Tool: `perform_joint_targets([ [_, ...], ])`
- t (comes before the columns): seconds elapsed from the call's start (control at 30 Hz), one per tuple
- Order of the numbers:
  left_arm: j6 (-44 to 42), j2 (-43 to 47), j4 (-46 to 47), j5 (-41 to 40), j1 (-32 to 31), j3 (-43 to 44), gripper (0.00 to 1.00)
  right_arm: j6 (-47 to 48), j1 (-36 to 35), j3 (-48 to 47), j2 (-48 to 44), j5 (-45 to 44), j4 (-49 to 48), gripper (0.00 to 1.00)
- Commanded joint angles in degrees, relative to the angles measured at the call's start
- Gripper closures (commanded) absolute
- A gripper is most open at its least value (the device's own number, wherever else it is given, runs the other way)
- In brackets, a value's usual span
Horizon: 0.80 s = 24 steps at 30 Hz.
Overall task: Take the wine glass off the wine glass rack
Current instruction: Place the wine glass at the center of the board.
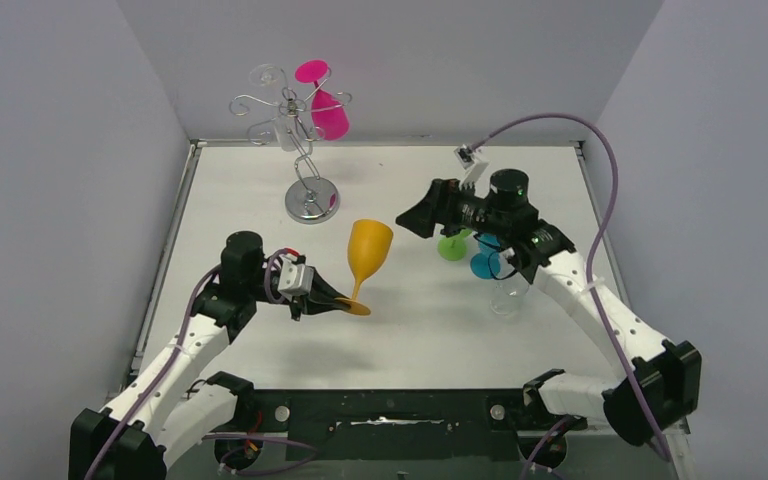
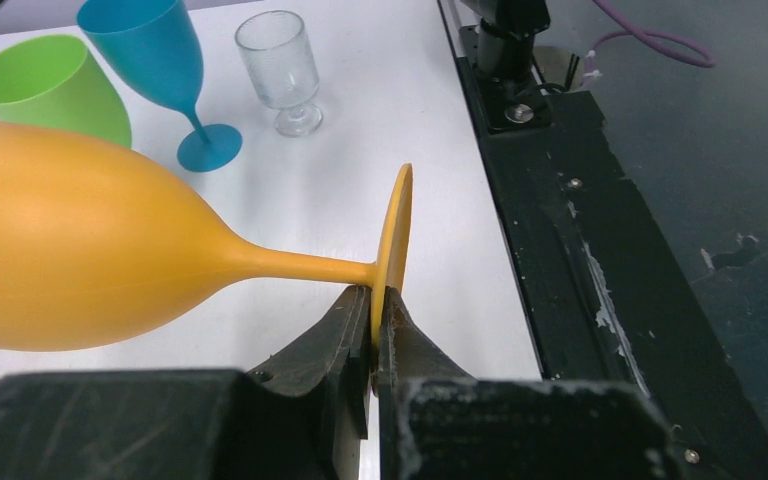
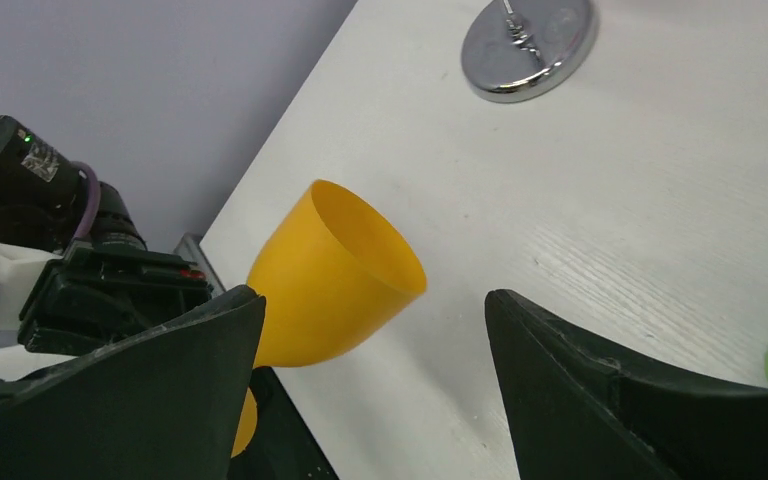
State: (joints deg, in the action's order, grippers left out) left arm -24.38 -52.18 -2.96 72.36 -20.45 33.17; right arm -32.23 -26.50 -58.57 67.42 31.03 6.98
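Note:
The wine glass rack [image 1: 295,125], thin silver wire on a round shiny base [image 1: 311,200], stands at the back left. A pink wine glass [image 1: 325,108] hangs upside down from it. An orange wine glass [image 1: 370,250] is off the rack, mid-table. My left gripper [image 1: 345,300] is shut on the rim of its foot [image 2: 394,235], and the bowl [image 2: 70,265] points away to the left of that view. My right gripper [image 1: 410,220] is open just right of the orange bowl [image 3: 340,270], with nothing between its fingers [image 3: 550,390]. The rack's base [image 3: 530,40] shows far off.
A green glass [image 1: 452,245], a blue glass [image 1: 484,263] and a short clear glass [image 1: 506,297] stand under my right arm; the left wrist view shows the green glass [image 2: 50,95], blue glass [image 2: 150,50] and clear glass [image 2: 278,65] together. Grey walls enclose the table. A black rail [image 2: 560,250] runs along the near edge.

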Motion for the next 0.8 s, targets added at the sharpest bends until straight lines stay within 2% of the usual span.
perform_joint_targets([
  [0.0,-4.32,0.59,-4.46,7.83,0.19,4.27,1.00,4.90,0.61,-10.94,6.00,14.87,6.74,0.18],
  [0.27,-3.09,2.35,-5.56,9.45,0.32,4.27,1.00,2.79,-1.30,-14.12,12.81,25.64,5.95,0.27],
  [0.4,-2.43,1.77,-5.19,10.58,0.25,4.27,1.00,2.17,-6.37,-16.25,15.37,28.76,6.57,0.28],
  [0.5,-2.38,1.73,-4.72,10.86,0.22,4.27,1.00,2.68,-8.38,-16.18,17.07,30.26,7.72,0.35],
  [0.53,-2.23,1.70,-4.44,10.72,0.23,5.26,1.00,2.89,-8.37,-15.73,17.16,30.14,8.05,0.41],
  [0.67,-1.55,1.41,-5.64,5.77,0.31,5.42,1.00,4.16,-8.31,-12.97,15.76,24.09,9.39,0.74],
  [0.77,-4.23,1.48,-8.16,3.97,0.32,5.37,1.00,3.28,-8.22,-10.84,15.09,24.43,7.75,0.89],
])
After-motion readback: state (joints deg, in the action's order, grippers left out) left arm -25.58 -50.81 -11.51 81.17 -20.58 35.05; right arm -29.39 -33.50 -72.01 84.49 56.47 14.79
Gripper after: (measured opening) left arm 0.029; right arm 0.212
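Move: The yellow wine glass, foot still pinched in the left fingers, has its middle about 7 cm ahead of the left hand, 3 cm right and 4 cm higher. From the empty right hand, that middle is some 6 cm back, 9 cm left and 4 cm lower, with the rim nearest. The green glass stands about 13 cm ahead of the right hand and 9 cm right, some 20 cm lower; the rack's base lies roughly 24 cm ahead and 24 cm left. The yellow glass's rim is what the right hand comes for: with open fingers it sweeps about 7 cm left and 6 cm back, swinging some 30 degrees counter-clockwise and tipping down a little, then closes them across the bowl's wall and pinches it. The left hand keeps the foot and draws it back 3 to 4 cm, rising slightly and turning clockwise. ##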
